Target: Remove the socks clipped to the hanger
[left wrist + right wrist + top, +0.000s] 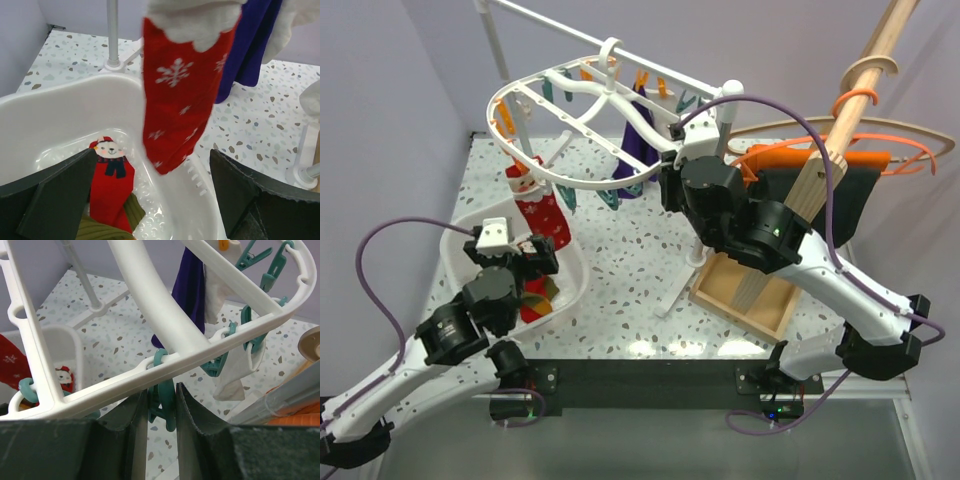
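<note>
The white oval hanger (582, 185) hangs from a rail at the back. A red snowflake sock (180, 100) is clipped to its left rim and dangles over a white basin (60, 115). My left gripper (152, 200) is open just below that sock's toe, touching nothing. In the basin lie a red bear sock (110, 185) and an olive sock (100, 230). My right gripper (161, 390) is shut on a teal clip (167, 405) under the hanger's near rim (200, 352). A dark purple sock (190, 295) and a white sock (235, 375) hang beyond it.
At the right, a wooden pole in a wooden base (745, 295) carries orange and wooden hangers (880, 140) and a black cloth (855, 200). The hanger stand's white feet (675, 295) rest on the speckled table. A wall closes off the left side.
</note>
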### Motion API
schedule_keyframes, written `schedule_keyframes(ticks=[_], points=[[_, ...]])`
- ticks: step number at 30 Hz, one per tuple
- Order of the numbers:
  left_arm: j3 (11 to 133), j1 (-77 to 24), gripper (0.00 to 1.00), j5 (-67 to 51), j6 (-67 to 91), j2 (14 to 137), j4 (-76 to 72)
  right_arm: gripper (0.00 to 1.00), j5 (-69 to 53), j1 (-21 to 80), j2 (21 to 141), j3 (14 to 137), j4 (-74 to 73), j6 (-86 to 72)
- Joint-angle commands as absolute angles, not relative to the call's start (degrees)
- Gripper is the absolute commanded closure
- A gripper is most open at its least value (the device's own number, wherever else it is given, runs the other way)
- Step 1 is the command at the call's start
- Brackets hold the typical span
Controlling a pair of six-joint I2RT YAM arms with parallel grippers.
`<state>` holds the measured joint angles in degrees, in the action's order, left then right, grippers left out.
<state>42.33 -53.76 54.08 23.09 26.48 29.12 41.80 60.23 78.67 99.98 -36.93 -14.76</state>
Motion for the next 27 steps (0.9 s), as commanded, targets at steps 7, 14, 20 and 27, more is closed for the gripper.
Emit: schedule_keyframes(ticks=[7, 14, 20, 27], points=[[42.1, -52.8, 0.00, 60.7, 12.8, 36.5, 16.9, 1.00, 38.5, 57.8, 73.0, 96.4, -38.0, -12.5], [41.2, -37.3, 0.00, 48.4, 7.9, 41.4, 6.8, 1.00, 38.1, 56.8, 72.2, 95.3, -37.8, -12.0], [37.5, -36.4, 0.11, 28.1, 6.8, 38.0, -2.6, 1.00, 37.6, 56.4, 72.9, 95.4, -37.5, -11.8], [36.3, -36.5, 0.36, 22.4, 6.2, 35.7, -5.3, 1.00, 36.4, 56.3, 74.4, 95.0, -37.6, -12.0]])
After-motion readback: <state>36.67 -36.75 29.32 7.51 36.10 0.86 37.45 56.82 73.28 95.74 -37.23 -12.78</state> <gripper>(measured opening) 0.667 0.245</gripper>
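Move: The left hand, open and empty, has the red snowflake sock on the hanger's front-left rim about 9 cm ahead, 3 cm right and 6 cm higher at its middle; the toe hangs near finger height. The purple sock is some 25 cm ahead and 18 cm right, 7 cm up. A red sock lies in the white basket about 8 cm ahead, 4 cm left, 25 cm below. From the right hand the snowflake sock is about 27 cm left, level fore-and-aft, 9 cm below. Forward about 6 cm towards the snowflake sock goes the left hand, swerving right, left, then right again to end some 4 cm right, rolling its left side up and back and finally tipping up a little. The fingers close about a third by the sock's lower part. The right hand keeps its pinch on the green clip at the rim and draws it about 3 cm right. ##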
